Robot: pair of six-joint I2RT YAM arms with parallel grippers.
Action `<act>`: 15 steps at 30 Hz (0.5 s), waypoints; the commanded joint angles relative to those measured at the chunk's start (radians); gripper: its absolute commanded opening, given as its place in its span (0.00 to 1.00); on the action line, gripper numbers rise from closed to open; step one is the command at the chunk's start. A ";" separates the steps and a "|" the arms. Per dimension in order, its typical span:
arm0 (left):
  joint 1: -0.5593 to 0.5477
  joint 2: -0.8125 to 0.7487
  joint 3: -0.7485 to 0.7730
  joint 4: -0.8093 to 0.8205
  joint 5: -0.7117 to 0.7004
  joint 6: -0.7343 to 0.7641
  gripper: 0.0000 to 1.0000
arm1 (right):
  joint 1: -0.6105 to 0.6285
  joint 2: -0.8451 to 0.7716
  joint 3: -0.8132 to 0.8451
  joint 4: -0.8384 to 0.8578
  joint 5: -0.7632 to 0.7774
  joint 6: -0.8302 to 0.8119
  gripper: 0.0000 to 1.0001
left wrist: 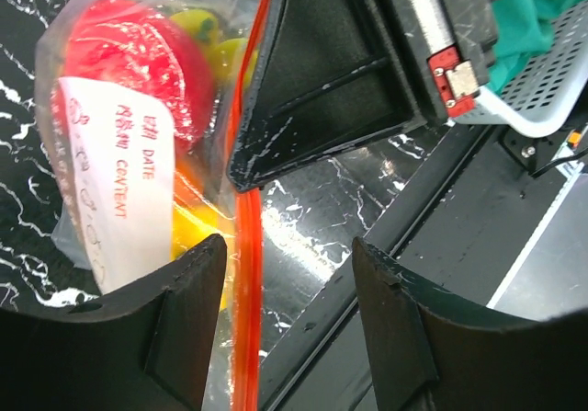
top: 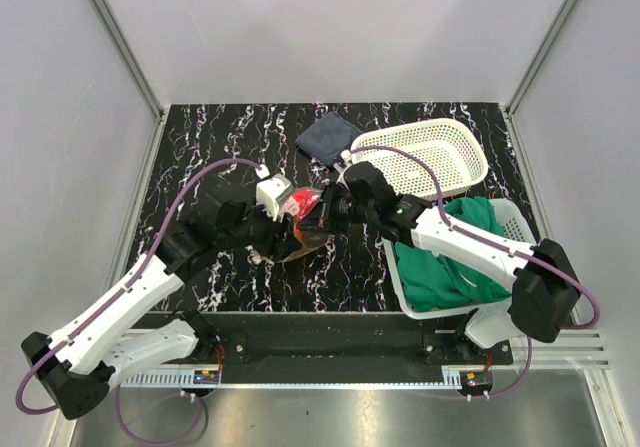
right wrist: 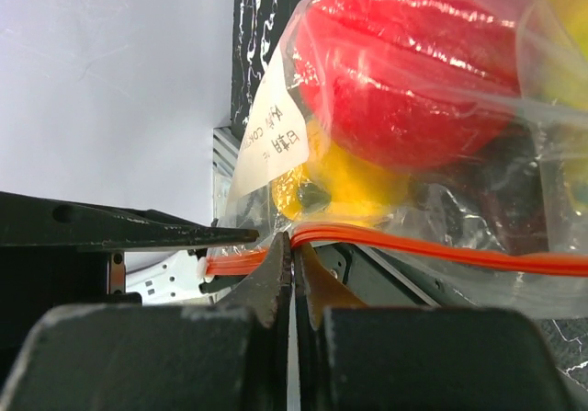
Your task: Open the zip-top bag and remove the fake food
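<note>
The zip-top bag hangs above the middle of the table between both grippers. Through its clear plastic the fake food shows: a red apple and yellow pieces. A white label is stuck on the bag's side. My right gripper is shut on the bag's orange zip strip. My left gripper stands open around the same strip, which runs close to its left finger without being pinched. The dark fruit is not clear.
A white perforated basket stands at the back right, with a dark blue folded cloth to its left. A green cloth fills a white bin at the right. A black rail runs along the near edge.
</note>
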 commanded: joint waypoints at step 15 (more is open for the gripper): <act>-0.003 0.071 0.068 -0.057 -0.187 0.092 0.25 | -0.037 0.011 0.101 0.004 -0.054 -0.003 0.00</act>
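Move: Just in front of the open left fingers, about 2 cm ahead, 1 cm to the left and 3 cm lower, runs the free stretch of the bag's orange zip strip. The right fingers' pinch on that strip is some 4 cm ahead of the left hand and 4 cm to its right; the yellow fruit is 3 cm ahead and 5 cm below, the red fruit about 9 cm ahead and 4 cm right. From the right hand, that free stretch lies about 5 cm left and 2 cm back. Easing forward, down and to its left, about 3 cm in all, the left hand brings its fingertips around the free stretch of the zip strip, rolling its left side up some 10 degrees and starting to close from well open, the gap down by a third. The right hand keeps its shut pinch on the strip and lifts it about 1 cm up and forward. ##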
